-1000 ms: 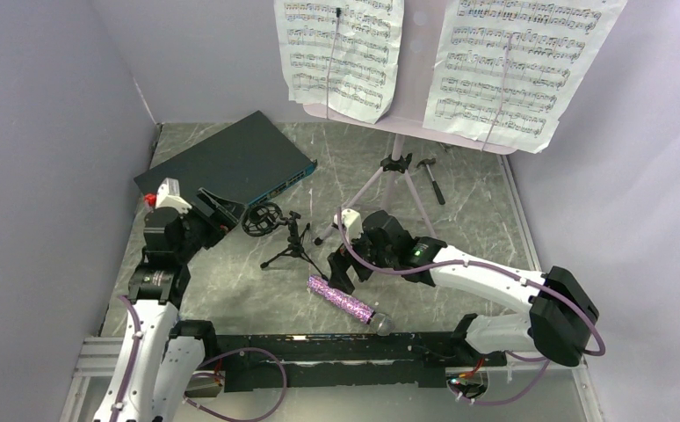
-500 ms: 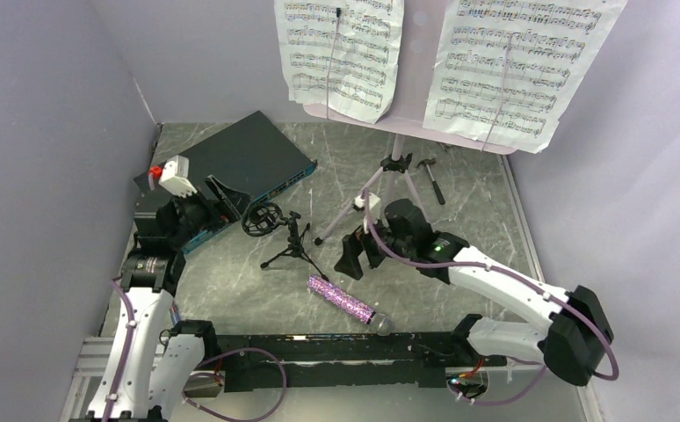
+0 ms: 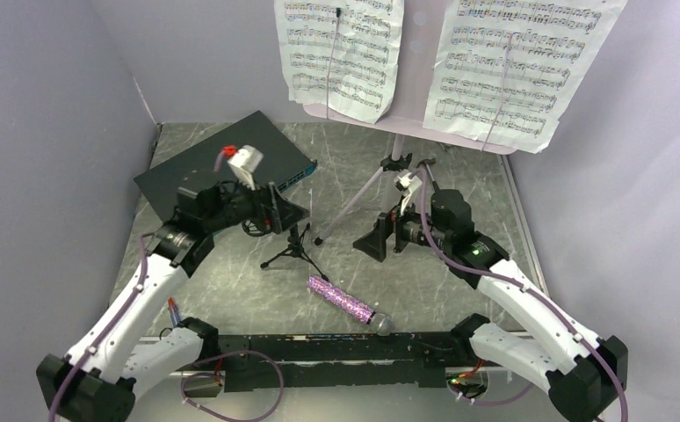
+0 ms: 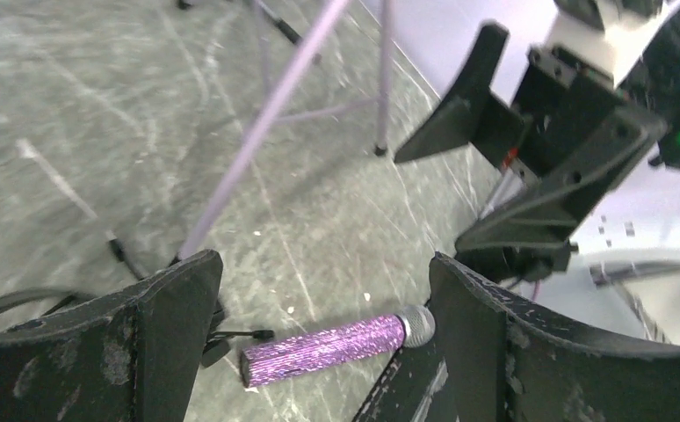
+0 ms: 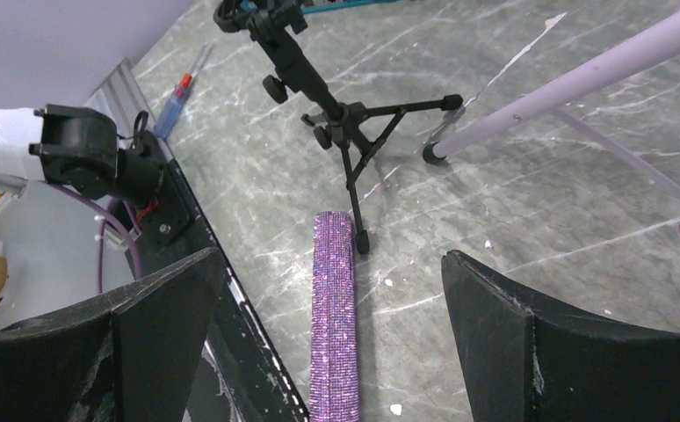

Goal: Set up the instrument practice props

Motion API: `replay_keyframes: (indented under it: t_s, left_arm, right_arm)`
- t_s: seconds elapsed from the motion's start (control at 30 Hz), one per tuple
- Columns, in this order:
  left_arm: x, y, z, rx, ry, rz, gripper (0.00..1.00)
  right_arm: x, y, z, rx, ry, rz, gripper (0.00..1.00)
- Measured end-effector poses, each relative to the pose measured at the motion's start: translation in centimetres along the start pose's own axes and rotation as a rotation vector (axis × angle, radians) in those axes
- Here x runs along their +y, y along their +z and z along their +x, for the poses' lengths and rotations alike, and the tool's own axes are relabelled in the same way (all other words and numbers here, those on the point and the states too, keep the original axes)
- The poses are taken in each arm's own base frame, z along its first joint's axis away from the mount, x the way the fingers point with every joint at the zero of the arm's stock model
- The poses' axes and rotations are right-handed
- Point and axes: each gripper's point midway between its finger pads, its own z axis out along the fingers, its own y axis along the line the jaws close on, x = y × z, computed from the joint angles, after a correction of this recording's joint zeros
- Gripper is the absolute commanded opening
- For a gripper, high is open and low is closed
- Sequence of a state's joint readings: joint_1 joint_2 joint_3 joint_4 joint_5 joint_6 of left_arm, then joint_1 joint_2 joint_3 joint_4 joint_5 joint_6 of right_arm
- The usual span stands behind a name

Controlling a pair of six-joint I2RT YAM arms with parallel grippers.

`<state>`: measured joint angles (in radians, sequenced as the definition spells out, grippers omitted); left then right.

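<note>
The pale-lilac music stand (image 3: pixel 415 66) stands at the back on its tripod (image 3: pixel 365 189) and holds two sheet-music pages (image 3: pixel 341 57) (image 3: pixel 512 66). The purple glitter microphone (image 3: pixel 341 299) lies flat on the table near the front rail. The small black mic stand (image 3: pixel 294 248) stands upright just left of it, its ring mount partly hidden by my left gripper (image 3: pixel 275 209). That gripper hovers open and empty above the ring. My right gripper (image 3: pixel 379 239) hangs open and empty right of the mic stand. The microphone (image 4: pixel 328 347) (image 5: pixel 334 316) lies on the table far below the open jaws in both wrist views.
A dark flat box with a teal edge (image 3: pixel 222 163) lies at the back left. A hammer-like tool (image 3: pixel 431 178) lies behind the tripod. A red and blue tool (image 5: pixel 174 101) rests by the black front rail (image 3: pixel 336 347). Lilac walls enclose the table.
My left gripper swung right and forward from the box to above the mic stand's ring. My right gripper rose and drew back to the right, away from the microphone. The props did not move.
</note>
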<state>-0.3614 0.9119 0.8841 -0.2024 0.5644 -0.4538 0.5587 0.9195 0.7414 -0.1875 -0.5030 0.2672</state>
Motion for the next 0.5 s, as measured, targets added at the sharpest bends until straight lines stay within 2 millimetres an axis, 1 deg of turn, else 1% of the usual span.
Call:
replay_keyframes:
  t_s: [0.1, 0.17, 0.23, 0.3, 0.4, 0.5]
  left_arm:
    - [-2.4, 1.9, 1.9, 0.085, 0.065, 0.088, 0.93]
    - [-3.6, 3.2, 3.8, 0.149, 0.108, 0.133, 0.93]
    - [-4.6, 4.3, 6.2, 0.221, 0.162, 0.165, 0.93]
    - [-5.5, 4.9, 8.3, 0.281, 0.212, 0.192, 0.93]
    - [-7.1, 5.2, 11.2, 0.355, 0.299, 0.240, 0.92]
    - [-8.8, 5.2, 13.2, 0.393, 0.397, 0.306, 0.90]
  right_arm:
    - [-0.3, -1.0, -0.7, -0.033, -0.003, 0.029, 0.99]
    - [-0.7, -1.7, -1.0, -0.051, -0.004, 0.067, 0.99]
    - [-1.1, -2.4, -1.1, -0.067, -0.010, 0.113, 0.99]
    - [-1.7, -3.2, -1.3, -0.086, -0.013, 0.164, 0.99]
    - [-2.5, -4.3, -1.7, -0.120, -0.015, 0.239, 0.99]
    - [-3.5, -5.2, -2.2, -0.152, -0.013, 0.316, 0.99]
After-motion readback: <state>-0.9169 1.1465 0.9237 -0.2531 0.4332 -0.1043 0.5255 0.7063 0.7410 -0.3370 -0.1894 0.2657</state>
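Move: The glittery microphone lies on the table about 13 cm back and 12 cm right of the left hand, some 27 cm below it. Its small black mic stand stands almost straight under that hand, roughly 20 cm down, and the foot of the music stand's nearest leg is 2 cm ahead and 4 cm right of the hand, at table level. From the right hand the microphone is around 9 cm back, 4 cm left and 20 cm down. Towards the microphone, still untouched, the left hand swings about 12 cm right and 9 cm back while sinking some 7 cm, its wrist turning clockwise by roughly 30 degrees and its open fingers dipping a little more. The right hand, also open, clears away to its right and slightly up, turning clockwise. ##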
